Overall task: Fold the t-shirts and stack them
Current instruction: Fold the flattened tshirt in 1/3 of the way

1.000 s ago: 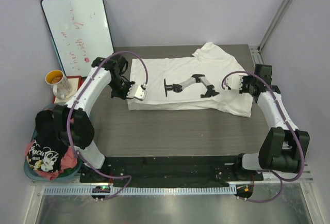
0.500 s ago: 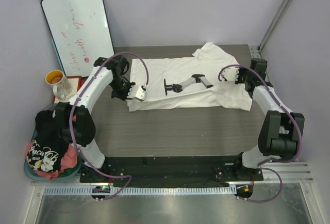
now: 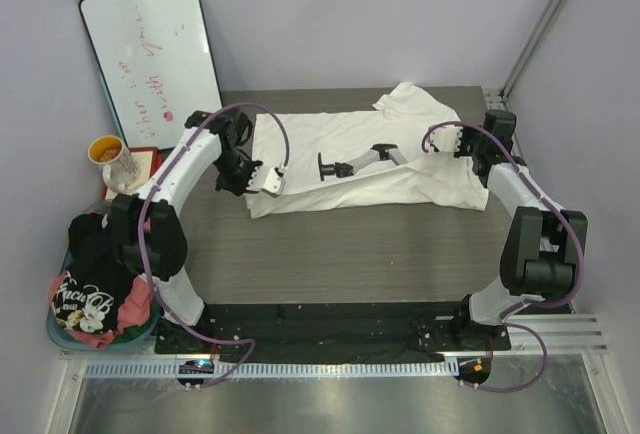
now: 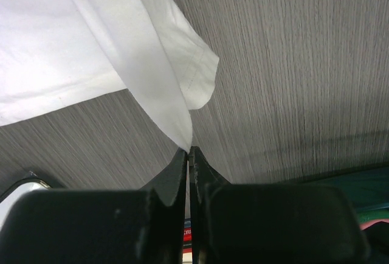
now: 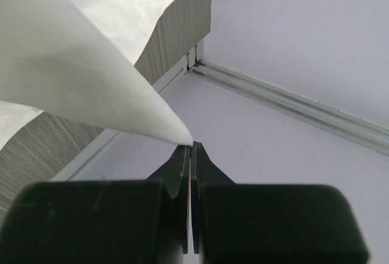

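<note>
A large white t-shirt with a black chest graphic lies spread on the grey table. My left gripper is shut on the shirt's near-left corner; in the left wrist view the jaws pinch a point of white fabric. My right gripper is shut on the shirt's right side, holding it raised; in the right wrist view the white cloth runs down into the closed gripper. A black t-shirt with pale lettering and a pink-red one sit in the basket.
A teal-rimmed laundry basket stands off the table's near-left corner. A whiteboard leans at the back left, with a cup of snacks in front of it. Metal frame rails run along the table's right edge.
My right gripper has drawn back and lifted with the shirt's right side, pulling that fabric inward so a fold now covers part of the graphic. The left gripper has stayed put.
</note>
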Controlling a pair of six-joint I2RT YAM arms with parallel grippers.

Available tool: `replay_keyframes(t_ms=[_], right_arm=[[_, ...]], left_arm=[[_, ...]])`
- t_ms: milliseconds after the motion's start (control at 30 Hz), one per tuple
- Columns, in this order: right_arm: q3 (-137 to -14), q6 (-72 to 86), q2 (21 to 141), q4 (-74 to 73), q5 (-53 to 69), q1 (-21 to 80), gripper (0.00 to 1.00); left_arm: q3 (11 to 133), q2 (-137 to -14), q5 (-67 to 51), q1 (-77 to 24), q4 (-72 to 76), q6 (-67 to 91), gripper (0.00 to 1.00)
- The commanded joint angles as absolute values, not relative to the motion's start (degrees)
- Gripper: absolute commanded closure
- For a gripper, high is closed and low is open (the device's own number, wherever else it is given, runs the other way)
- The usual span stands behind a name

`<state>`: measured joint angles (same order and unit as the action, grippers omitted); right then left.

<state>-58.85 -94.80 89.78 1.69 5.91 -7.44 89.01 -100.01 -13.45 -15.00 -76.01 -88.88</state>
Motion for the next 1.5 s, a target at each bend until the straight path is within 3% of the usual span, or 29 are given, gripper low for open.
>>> replay_keyframes(t_ms=[0,1100,1467], right_arm=[[-61.17,-94.04,89.91,5.71,6.24,-7.3,0.99],[-62.75,-93.16,96.41,17.23,7.47,-3.34,0.99],[-62.31,-93.08,97.47,18.02,5.8,-3.34,0.99]], left_arm=[[88.77,-100.72,-12.39,-15.03,-79.99,-87.54,1.0],[90.18,-105.12,-10.64,-14.15,-72.42,-84.64,1.0],[88.42,-106.08,-8.97,-13.8,-63.9,-80.95,1.0]])
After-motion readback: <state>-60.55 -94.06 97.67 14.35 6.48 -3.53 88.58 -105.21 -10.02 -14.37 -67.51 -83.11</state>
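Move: Both hands already hold the t-shirt's near edge off the table. From the left gripper the middle of the visible dark print is about 7 cm ahead, 27 cm to the right and 9 cm below; the shirt's far left corner is some 18 cm ahead and 3 cm right, the mug roughly 6 cm ahead and 32 cm left. From the right gripper the print lies about 6 cm back, 29 cm left and 15 cm below, the far sleeve 8 cm ahead and 16 cm left. Keep both grippers shut on the near edge. Bring the left one down about 3 cm towards the shirt first, then ease it forward some 3.5 cm; meanwhile carry the right one forward about 4.5 cm and in to the left some 3 cm over the shirt, tipping its fingers up slightly. ##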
